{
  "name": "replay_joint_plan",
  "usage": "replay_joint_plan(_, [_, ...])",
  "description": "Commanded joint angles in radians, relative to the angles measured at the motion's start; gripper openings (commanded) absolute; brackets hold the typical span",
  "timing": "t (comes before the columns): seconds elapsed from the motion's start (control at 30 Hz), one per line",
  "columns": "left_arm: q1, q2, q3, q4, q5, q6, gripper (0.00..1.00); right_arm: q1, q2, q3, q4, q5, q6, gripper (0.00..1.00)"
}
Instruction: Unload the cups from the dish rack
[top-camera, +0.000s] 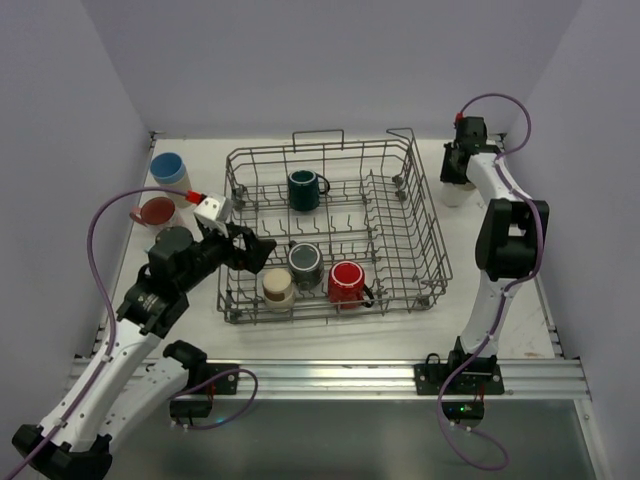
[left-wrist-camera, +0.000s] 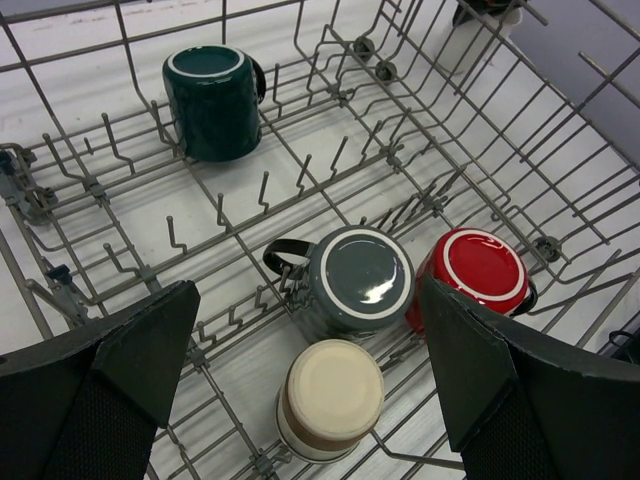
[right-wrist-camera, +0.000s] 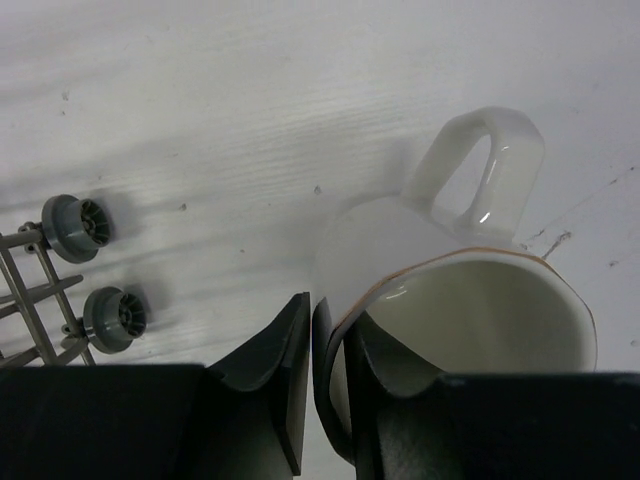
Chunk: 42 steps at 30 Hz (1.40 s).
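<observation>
The grey wire dish rack (top-camera: 432, 232) holds a dark teal mug (top-camera: 303, 190) at the back and a grey mug (top-camera: 306, 264), a red mug (top-camera: 346, 281) and a cream cup (top-camera: 278, 288) in front, all upside down. My left gripper (top-camera: 258, 252) hovers wide open at the rack's left front; the cream cup (left-wrist-camera: 330, 400) lies below and between its fingers. At the far right my right gripper (right-wrist-camera: 328, 310) straddles the wall of a white mug (right-wrist-camera: 470, 300) standing on the table. One finger is inside it, and a sliver of gap shows at the outer finger.
A blue cup (top-camera: 168, 168) and a reddish cup (top-camera: 157, 212) stand on the table left of the rack. The rack's wheels (right-wrist-camera: 75, 225) are just left of the white mug. White walls enclose the table on three sides.
</observation>
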Motion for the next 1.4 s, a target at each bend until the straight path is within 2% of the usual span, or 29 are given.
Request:
replay_joint_plan(0.0, [-0.004,0.008,0.006,0.020,-0.021,0.016,1.00,-0.004,-0.040,0.045,0.086,0.011,-0.009,0.23])
replay_joint_plan(0.07, [-0.004,0.019,0.008,0.020,-0.033,0.014,1.00,-0.004,-0.056,0.042,0.086,0.021,-0.008,0.27])
replay_joint_plan(0.17, [-0.004,0.037,0.012,0.024,-0.043,0.010,1.00,-0.010,-0.095,0.036,0.088,0.008,-0.002,0.40])
replay_joint_plan(0.3, [-0.004,0.076,0.035,0.034,-0.030,-0.022,1.00,-0.010,-0.170,0.031,0.088,0.012,0.026,0.71])
replay_joint_plan(0.43, [-0.004,0.129,0.078,0.047,-0.009,-0.068,1.00,-0.012,-0.279,0.011,0.099,-0.019,0.085,0.90])
replay_joint_plan(0.53, [-0.005,0.180,0.118,0.072,-0.018,-0.130,1.00,-0.012,-0.393,-0.042,0.131,-0.073,0.153,0.98])
replay_joint_plan(0.63, [-0.010,0.253,0.155,0.123,-0.024,-0.191,1.00,-0.012,-0.557,-0.169,0.218,-0.160,0.239,0.99])
replay_joint_plan(0.67, [-0.011,0.283,0.184,0.129,-0.036,-0.200,1.00,-0.010,-0.606,-0.258,0.252,-0.185,0.257,0.99])
replay_joint_plan(0.7, [-0.013,0.309,0.198,0.142,-0.049,-0.217,1.00,-0.009,-0.702,-0.307,0.320,-0.235,0.300,0.99])
replay_joint_plan(0.8, [-0.031,0.434,0.271,0.154,-0.133,-0.214,1.00,-0.004,-0.842,-0.496,0.456,-0.315,0.386,0.99])
replay_joint_plan(0.9, [-0.050,0.603,0.400,0.122,-0.174,-0.179,1.00,0.011,-0.985,-0.631,0.522,-0.378,0.434,0.99])
replay_joint_plan(0.93, [-0.056,0.695,0.485,0.105,-0.217,-0.167,1.00,0.016,-1.040,-0.659,0.527,-0.398,0.437,0.99])
replay_joint_plan(1.07, [-0.065,0.916,0.705,-0.013,-0.286,-0.075,1.00,0.019,-1.137,-0.762,0.557,-0.400,0.438,0.99])
replay_joint_plan(1.13, [-0.067,1.000,0.779,-0.012,-0.302,-0.041,1.00,0.019,-1.160,-0.776,0.550,-0.412,0.429,0.99])
replay_joint_plan(1.27, [-0.065,1.114,0.865,0.001,-0.325,0.068,1.00,0.020,-1.201,-0.817,0.579,-0.439,0.434,0.99])
replay_joint_plan(1.37, [-0.064,1.197,0.928,-0.021,-0.282,0.140,1.00,0.020,-1.200,-0.825,0.582,-0.453,0.426,0.99])
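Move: The green mug in the rack lies about 26 cm ahead of the open left hand, 12 cm to its right and 18 cm lower. The grey mug stands only some 8 cm ahead and 12 cm right, the cream cup about 2 cm ahead and 5 cm right. The right hand pinches the white mug's rim, its middle roughly 3 cm right, level ahead, and 4 cm below. Left reaches about 25 cm forward-right towards the green mug; right releases the white mug, rising and drawing back. ##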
